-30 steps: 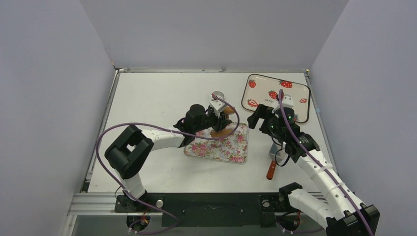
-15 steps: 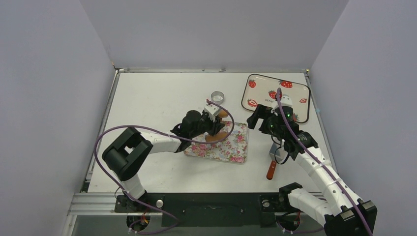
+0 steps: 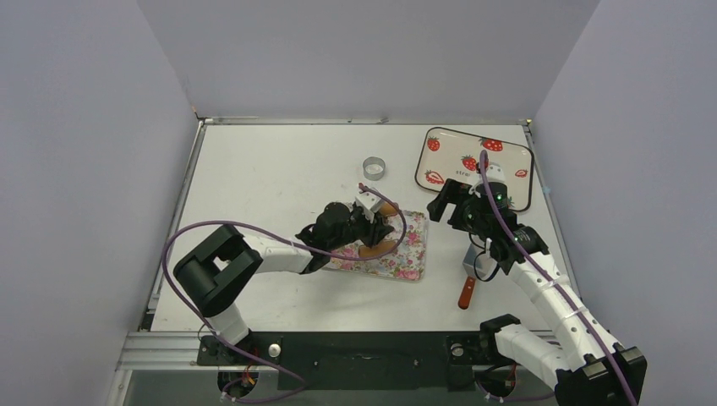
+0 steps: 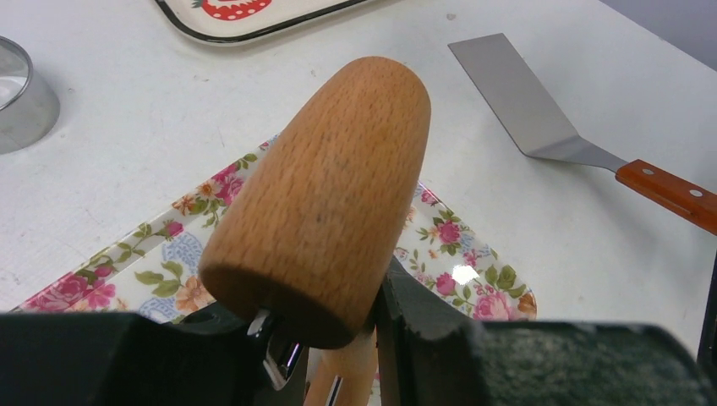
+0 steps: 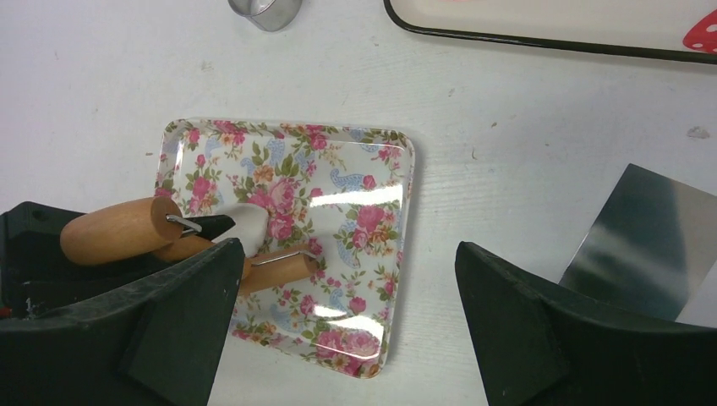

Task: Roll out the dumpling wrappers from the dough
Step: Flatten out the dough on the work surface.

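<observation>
My left gripper [image 3: 370, 227] [image 4: 338, 338] is shut on the handle of the brown wooden roller [image 3: 378, 247] [image 4: 325, 186] and holds it low over the floral tray [image 3: 410, 258] [image 5: 363, 169]. In the right wrist view a small whitish lump, the dough [image 5: 247, 227], lies on the tray between the roller's two wooden barrels [image 5: 118, 230]. No dumpling wrappers are in view. My right gripper [image 3: 448, 205] [image 5: 347, 258] hangs open, with nothing between its fingers, above the tray's right edge.
A silver metal ring [image 3: 374, 167] [image 4: 21, 93] stands on the table behind the floral tray. The strawberry tray [image 3: 516, 182] [image 5: 541, 38] sits at the back right. A red-handled spatula [image 3: 466, 288] [image 4: 524, 101] lies on the table right of the floral tray, under my right arm.
My left gripper has carried the roller toward the near side, lower over the floral tray, uncovering the metal ring. The right arm has barely moved.
</observation>
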You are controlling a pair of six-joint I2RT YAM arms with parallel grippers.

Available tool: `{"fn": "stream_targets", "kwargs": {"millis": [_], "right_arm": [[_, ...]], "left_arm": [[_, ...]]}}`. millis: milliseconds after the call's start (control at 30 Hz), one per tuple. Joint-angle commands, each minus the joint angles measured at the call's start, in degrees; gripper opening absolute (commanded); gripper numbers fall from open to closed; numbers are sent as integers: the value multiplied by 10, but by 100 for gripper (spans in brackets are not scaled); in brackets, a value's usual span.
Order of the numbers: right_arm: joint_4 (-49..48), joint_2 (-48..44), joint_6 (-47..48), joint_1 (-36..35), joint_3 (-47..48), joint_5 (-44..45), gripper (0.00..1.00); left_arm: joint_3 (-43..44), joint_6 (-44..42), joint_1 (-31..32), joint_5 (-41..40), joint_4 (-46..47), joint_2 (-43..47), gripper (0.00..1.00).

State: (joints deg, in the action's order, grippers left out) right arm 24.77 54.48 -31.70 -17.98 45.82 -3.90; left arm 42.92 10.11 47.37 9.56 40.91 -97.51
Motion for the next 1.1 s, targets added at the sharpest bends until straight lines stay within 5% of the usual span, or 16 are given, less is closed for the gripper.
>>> {"fn": "stream_targets", "kwargs": {"millis": [0,133,333,633,1067], "right_arm": [[-4,-1,8,9,12,-4,91],[1,-11,6,11,12,-6,91],[5,-19,6,20,3,-7,91],[5,5,11,25,12,-26,91],[-152,39,31,4,65,-212,89]], "left_arm": [[-20,11,0,-47,-35,1,0],[-11,-8,-22,-59,-38,-15,0],[30,-94,-15,44,-35,31,0],[59,-37,-8,104,-61,97,0],[20,-54,-63,100,27,75,0]]}}
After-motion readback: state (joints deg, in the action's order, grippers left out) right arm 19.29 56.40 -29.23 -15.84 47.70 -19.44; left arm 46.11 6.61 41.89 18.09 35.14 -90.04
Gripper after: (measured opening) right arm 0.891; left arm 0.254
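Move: The left hand holds the rolling pin low, its lower roller about 3 cm back of the fingers. The dough lies about 3 cm left of this hand, roughly 1 cm ahead and some 5 cm below, on the floral board, whose middle is about 2 cm back and 1 cm left of the hand. The ring cutter stands about 19 cm ahead and 1 cm left. From the right hand, the dough lies some 23 cm left, 3 cm ahead and 12 cm below. Keep the left gripper shut on the rolling pin and run the lower roller low over the board by the dough, about 2 cm forward and a little left. Then lift it some 6 cm clear while drawing back, and swing forward-left again at that height. Late on, bring the open right hand about 4 cm left and up 3 cm, towards the board, rolling its left side up slightly and turning it counter-clockwise. ##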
